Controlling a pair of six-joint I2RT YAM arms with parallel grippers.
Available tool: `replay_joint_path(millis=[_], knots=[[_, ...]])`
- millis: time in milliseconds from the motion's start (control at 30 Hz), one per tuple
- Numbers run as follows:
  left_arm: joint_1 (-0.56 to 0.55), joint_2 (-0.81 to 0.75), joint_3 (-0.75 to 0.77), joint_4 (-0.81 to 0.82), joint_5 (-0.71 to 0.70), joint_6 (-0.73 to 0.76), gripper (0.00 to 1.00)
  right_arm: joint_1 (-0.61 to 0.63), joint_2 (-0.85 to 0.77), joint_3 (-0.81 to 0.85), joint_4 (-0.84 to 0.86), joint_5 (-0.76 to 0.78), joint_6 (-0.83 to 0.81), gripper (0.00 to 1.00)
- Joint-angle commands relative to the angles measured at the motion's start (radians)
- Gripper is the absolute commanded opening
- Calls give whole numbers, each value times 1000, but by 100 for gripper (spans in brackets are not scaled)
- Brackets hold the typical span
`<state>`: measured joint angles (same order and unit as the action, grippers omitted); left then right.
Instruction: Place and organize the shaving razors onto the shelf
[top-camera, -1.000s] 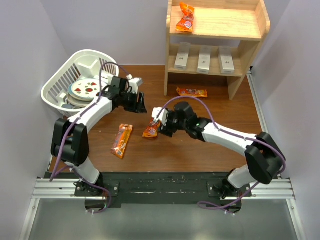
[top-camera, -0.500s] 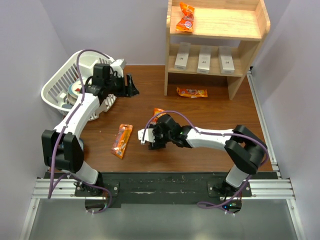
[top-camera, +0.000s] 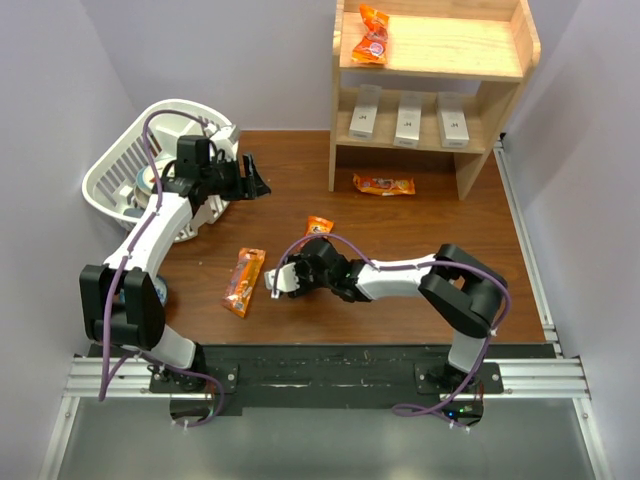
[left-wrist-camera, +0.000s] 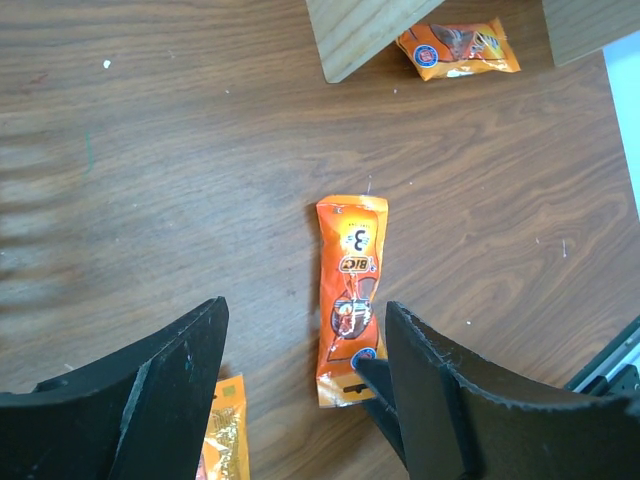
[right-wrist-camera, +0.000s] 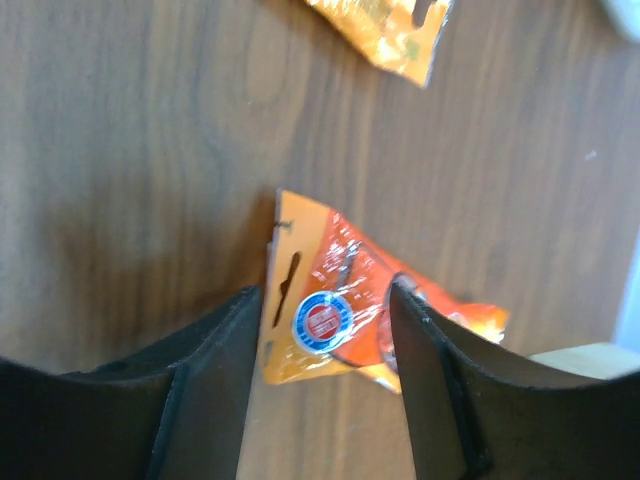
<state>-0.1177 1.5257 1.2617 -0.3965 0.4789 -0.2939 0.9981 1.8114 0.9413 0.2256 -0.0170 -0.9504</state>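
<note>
Three white shaving razor boxes (top-camera: 364, 118) (top-camera: 408, 120) (top-camera: 454, 120) stand side by side on the lower level of the wooden shelf (top-camera: 440, 50). My right gripper (top-camera: 306, 258) (right-wrist-camera: 322, 300) is low over the middle of the table. Its jaws are open and stand on either side of an orange BIC packet (top-camera: 318, 227) (right-wrist-camera: 345, 320) (left-wrist-camera: 352, 300). My left gripper (top-camera: 255, 185) (left-wrist-camera: 305, 305) hangs open and empty beside the basket, left of that packet. Two shelf legs show in the left wrist view.
A white slatted basket (top-camera: 120, 170) sits at the back left, under my left arm. Other orange packets lie on the top shelf (top-camera: 372, 35), in front of the shelf (top-camera: 384, 185) (left-wrist-camera: 460, 45), and at the near left (top-camera: 243, 281) (left-wrist-camera: 225, 430) (right-wrist-camera: 385, 30). Walls close both sides.
My left arm has swung back left toward the basket. My right gripper has reached further left and lower over the middle packet, and its jaws have narrowed.
</note>
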Motion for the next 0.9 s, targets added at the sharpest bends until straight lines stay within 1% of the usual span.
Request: replay_joint_path(millis=[0, 133, 167, 233, 267, 367, 400, 467, 567, 600, 667, 700, 733, 800, 867], knots=[[10, -29, -8, 42, 36, -16, 69, 23, 11, -19, 86, 15, -109, 51], [9, -29, -18, 51, 40, -22, 69, 33, 11, -50, 84, 15, -137, 41], [9, -29, -19, 53, 38, -24, 69, 34, 17, -52, 80, 15, -139, 36], [9, -30, -22, 56, 41, -24, 69, 34, 22, -50, 70, 15, -154, 31], [9, -30, -24, 54, 41, -22, 69, 33, 25, -45, 64, 15, -159, 21], [10, -27, -25, 59, 40, -21, 69, 34, 20, -24, 28, 32, -182, 8], [10, -25, -25, 58, 41, -21, 69, 33, 11, -21, 12, 38, -203, 0], [9, -19, -22, 62, 46, -22, 69, 31, -27, -15, -11, 43, -226, 0], [10, -7, -7, 61, 47, -22, 69, -2, -182, 7, -116, 37, -240, 0], [9, -3, 7, 61, 47, -21, 69, -19, -295, 17, -212, 20, -248, 0], [9, 16, 24, 56, 52, -17, 69, -71, -403, 43, -283, -75, -251, 0], [7, 24, 43, 54, 52, -16, 69, -94, -464, 66, -411, -136, -273, 0], [10, 33, 54, 50, 52, -13, 69, -139, -551, 121, -469, -226, -283, 0], [9, 63, 89, 41, 52, -1, 69, -153, -618, 177, -579, -241, -327, 0], [9, 88, 113, 24, 47, 7, 69, -171, -675, 270, -626, -248, -346, 0]])
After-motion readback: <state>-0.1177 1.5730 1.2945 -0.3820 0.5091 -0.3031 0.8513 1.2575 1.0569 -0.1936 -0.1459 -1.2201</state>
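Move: The razor pack I'm after lies just below my right hand, its middle some 5 cm ahead, 3 cm to the right and 3 cm lower, its near end between my open fingers. The left razor pack lies about 13 cm to my right hand's left and 4 cm back; the pack under the shelf is roughly 20 cm ahead and 20 cm to the right. From my left hand, the pack I'm after is about 9 cm back, 9 cm to the right and 17 cm down. I sink my right hand about 2 cm, easing slightly back, while my half-open fingers close fully and pinch the razor pack by its near end. Then I lift it quickly, some 23 cm straight off the table, drifting about 7 cm to the right and tilting my fingertips up some 20 degrees, keeping the pinch. ##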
